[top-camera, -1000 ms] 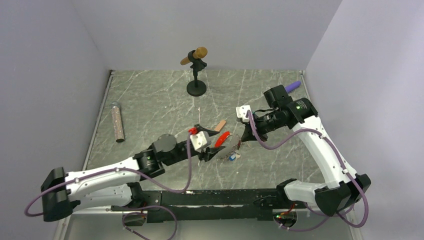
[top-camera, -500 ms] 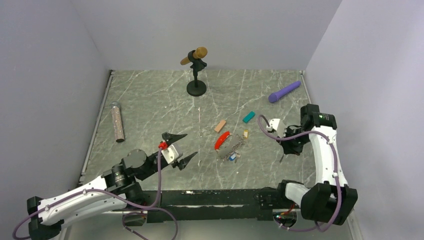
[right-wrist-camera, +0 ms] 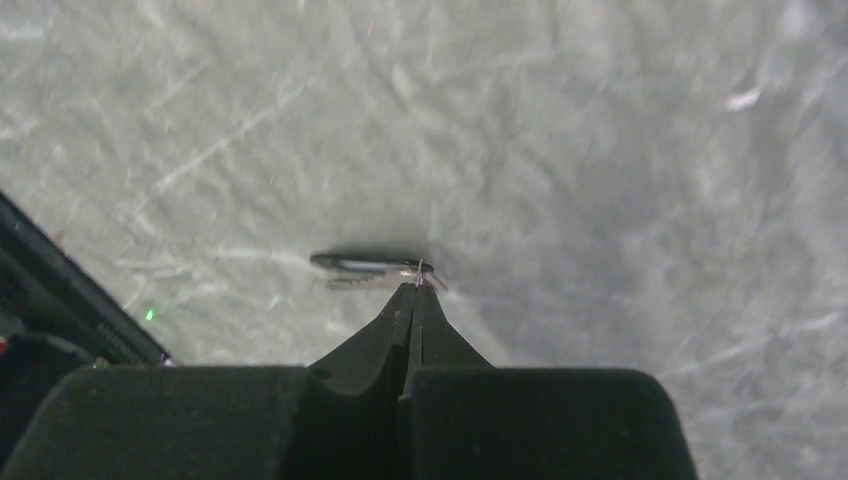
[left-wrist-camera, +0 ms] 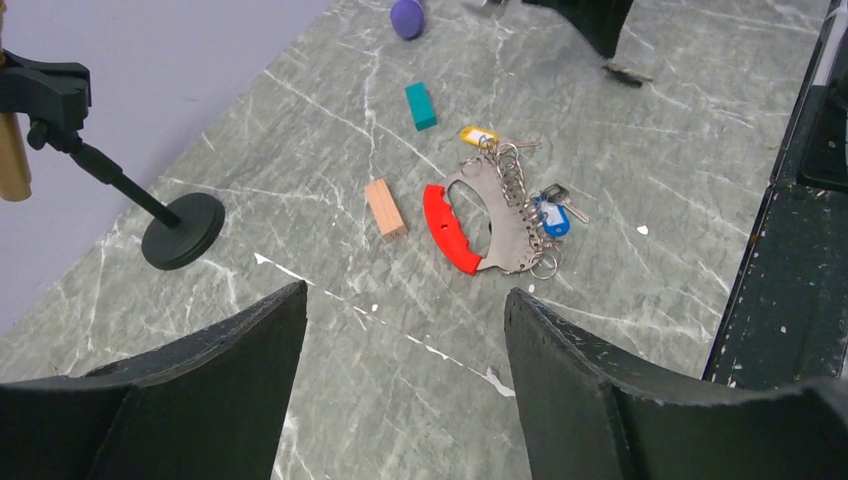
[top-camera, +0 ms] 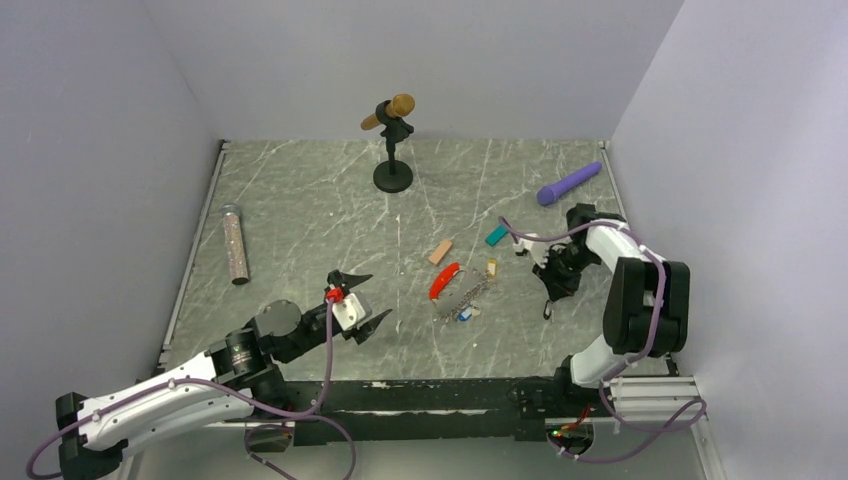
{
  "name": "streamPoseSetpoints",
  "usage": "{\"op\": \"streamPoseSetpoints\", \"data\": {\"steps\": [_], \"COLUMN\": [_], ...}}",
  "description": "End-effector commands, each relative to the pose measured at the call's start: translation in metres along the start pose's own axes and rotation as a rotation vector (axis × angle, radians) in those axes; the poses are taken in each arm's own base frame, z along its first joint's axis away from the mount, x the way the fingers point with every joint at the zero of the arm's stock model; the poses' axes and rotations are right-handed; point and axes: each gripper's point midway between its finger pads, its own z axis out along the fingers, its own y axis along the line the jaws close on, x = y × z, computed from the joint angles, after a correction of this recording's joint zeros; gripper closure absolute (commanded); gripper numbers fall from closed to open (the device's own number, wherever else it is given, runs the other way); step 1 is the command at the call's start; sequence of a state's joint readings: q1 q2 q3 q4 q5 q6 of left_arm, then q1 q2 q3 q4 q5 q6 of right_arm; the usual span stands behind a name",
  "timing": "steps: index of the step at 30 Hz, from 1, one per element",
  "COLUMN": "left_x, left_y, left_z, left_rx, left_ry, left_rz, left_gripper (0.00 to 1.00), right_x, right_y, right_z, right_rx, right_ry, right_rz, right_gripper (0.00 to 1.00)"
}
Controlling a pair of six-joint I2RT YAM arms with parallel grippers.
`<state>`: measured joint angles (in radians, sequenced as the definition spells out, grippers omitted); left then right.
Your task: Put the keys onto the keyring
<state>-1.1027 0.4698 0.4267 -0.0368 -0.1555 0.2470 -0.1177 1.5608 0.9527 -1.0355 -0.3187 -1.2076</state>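
Note:
The keyring [top-camera: 458, 292] lies flat mid-table: a red curved clip [left-wrist-camera: 449, 229], a silvery chain of rings, a yellow tag [left-wrist-camera: 478, 135] and a blue tag [left-wrist-camera: 548, 218]. My left gripper [top-camera: 380, 292] hovers open to the left of it, and in the left wrist view nothing sits between the left gripper [left-wrist-camera: 405, 292] fingers. To the right of the keyring, my right gripper [right-wrist-camera: 412, 288] points down, shut on the small ring of a black-headed key [right-wrist-camera: 362, 265]. The key [top-camera: 546, 311] hangs crosswise at the tips, just over the table.
A tan block [top-camera: 440, 252] and a teal block [top-camera: 497, 235] lie behind the keyring. A purple cylinder [top-camera: 569, 183] rests at the back right, a microphone stand [top-camera: 392, 176] at the back centre and a glittery tube [top-camera: 235, 243] at the left edge.
The left gripper has let go of the keyring, pulled back to the left and opened. The right arm swung away to the right, then folded in, its shut gripper now low beside the keyring.

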Motion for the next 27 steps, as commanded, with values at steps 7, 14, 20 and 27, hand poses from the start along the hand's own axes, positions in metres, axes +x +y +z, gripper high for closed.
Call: {"op": "streamPoseSetpoints", "data": {"steps": [7,14,20,27], "left_x": [-0.019,-0.021,-0.019,-0.019], "left_y": [0.011,0.012,0.011,0.012], "left_z": [-0.007,-0.008,-0.006,-0.007], "left_rx": [-0.038,-0.044,-0.039,-0.045], "left_ry": [-0.051,-0.066,-0.057,-0.062], "left_rz": [-0.001,-0.004,-0.006,-0.011], "left_gripper": [0.24,0.23,0.23,0.23], "right_x": [-0.081,-0.091,-0.094,-0.095], "right_y": [-0.038,-0.036,-0.031,-0.022], "right_z": [0.027,0.036,0.038,0.034], "right_rx": [0.024,0.006,-0.004,-0.023], "right_ry": [-0.137,-0.144,-0.155,-0.175], "right_rz": [0.021,0.045,0.049,0.037], "right_gripper": [1.0,1.0,1.0,0.96]}}
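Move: Held in the right fingers by its ring, the black-tag key is bound for a bare spot about 6 cm ahead, 7 cm left and 3 cm below. The yellow tag lies roughly 11 cm ahead and 16 cm left, the blue tag some 3 cm back and 23 cm left, and the teal block about 21 cm ahead and 14 cm left, all 3 cm below. From the left hand, that bare spot is some 12 cm ahead, 41 cm right and 21 cm below. Sweeping the black-tag key low over the table, the right hand goes diagonally left and forward towards the yellow tag, roughly 10 cm in all, and sinks about 2 cm. The forward part ends early; the last creep is leftward. The wrist tilts under 10 degrees, and the shut fingers keep their pinch on the ring, bringing the tag down onto the table. ##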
